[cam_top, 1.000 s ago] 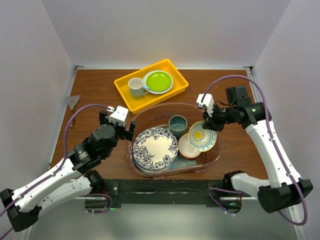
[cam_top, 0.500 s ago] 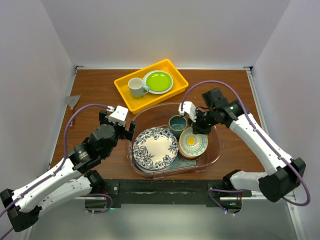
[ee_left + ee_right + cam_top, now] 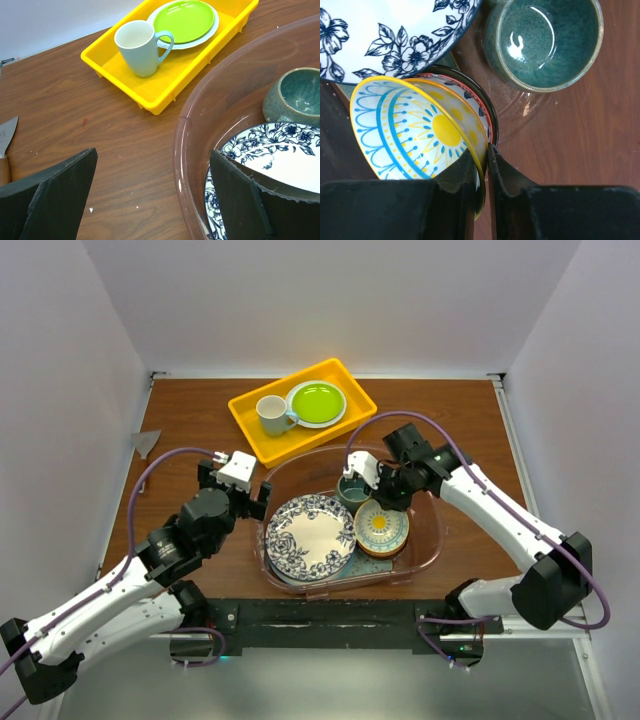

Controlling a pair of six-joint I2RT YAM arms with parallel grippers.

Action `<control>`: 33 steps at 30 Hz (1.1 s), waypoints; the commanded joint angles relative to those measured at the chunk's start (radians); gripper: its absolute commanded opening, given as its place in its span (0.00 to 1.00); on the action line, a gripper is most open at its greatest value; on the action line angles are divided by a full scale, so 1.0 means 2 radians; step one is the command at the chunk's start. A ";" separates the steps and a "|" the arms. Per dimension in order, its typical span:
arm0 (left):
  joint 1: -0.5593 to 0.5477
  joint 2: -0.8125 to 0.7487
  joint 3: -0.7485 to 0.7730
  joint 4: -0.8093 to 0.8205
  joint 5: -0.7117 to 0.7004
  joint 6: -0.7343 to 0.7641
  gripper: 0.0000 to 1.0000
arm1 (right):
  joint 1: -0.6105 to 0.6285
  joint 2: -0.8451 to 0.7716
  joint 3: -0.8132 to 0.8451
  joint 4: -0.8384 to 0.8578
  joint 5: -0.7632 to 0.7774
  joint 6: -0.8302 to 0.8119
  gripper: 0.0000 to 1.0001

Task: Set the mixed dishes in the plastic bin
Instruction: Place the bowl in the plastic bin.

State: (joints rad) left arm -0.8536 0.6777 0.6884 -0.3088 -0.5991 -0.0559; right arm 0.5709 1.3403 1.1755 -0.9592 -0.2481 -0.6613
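Observation:
The plastic bin (image 3: 300, 462) holds the blue-floral plate (image 3: 310, 535) lying on the mint-green tray (image 3: 342, 566), the dark teal mug (image 3: 352, 488), and a yellow-and-blue sun-pattern bowl (image 3: 383, 528). That bowl (image 3: 415, 135) sits tilted inside the red-patterned bowl (image 3: 485, 114). My right gripper (image 3: 486, 156) is inside the bin (image 3: 560, 130), its jaws pinching the sun-pattern bowl's rim, next to the mug (image 3: 542, 40). My left gripper (image 3: 155, 185) is wide open and empty, straddling the bin's left rim (image 3: 184, 131), one finger above the plate (image 3: 280, 160).
A yellow tray (image 3: 245, 422) behind the bin carries a white mug (image 3: 270, 415) and a lime-green plate (image 3: 317, 402). A metal scraper (image 3: 147, 442) lies at the table's left edge. White walls close in the table on three sides.
My right arm swung left and down, carrying the sun-pattern bowl from the bin's right side into the red-patterned bowl. The left arm stayed still.

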 commanded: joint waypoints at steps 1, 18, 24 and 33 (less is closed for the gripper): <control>0.003 -0.004 -0.004 0.019 -0.005 0.010 1.00 | 0.004 -0.006 -0.001 0.023 0.006 0.009 0.18; 0.003 -0.004 -0.004 0.019 -0.003 0.010 1.00 | 0.003 -0.040 0.004 0.009 0.009 0.004 0.50; 0.003 -0.003 -0.004 0.019 -0.003 0.010 1.00 | -0.011 -0.064 0.002 0.006 0.001 0.002 0.57; 0.003 -0.003 -0.004 0.019 -0.002 0.009 1.00 | -0.058 -0.109 0.003 0.005 -0.042 0.008 0.66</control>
State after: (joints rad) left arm -0.8528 0.6765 0.6872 -0.3088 -0.5991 -0.0559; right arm 0.4953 1.1717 1.1690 -0.9504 -0.2672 -0.6537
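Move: My right fingers still have the far-right rim of the tilted bowl; the bowl stack it goes onto is centred about 5 cm back, 4 cm left and 5 cm below that hand. The green mug stands some 5 cm ahead and 11 cm left of my right hand, the floral plate about 21 cm left and 7 cm back, both lower. From my idle left hand the stack is roughly 34 cm right, 8 cm back and well below. I keep my right hand almost in place over the far-right edge of the stack while its fingers spread further and let go of the bowl's rim. Then, still opening to well past half, I lift straight up about 4.5 cm, easing some 2 cm to the right towards the end, away from the bowl, with the fingertips tilting about 10 degrees forward and left. ##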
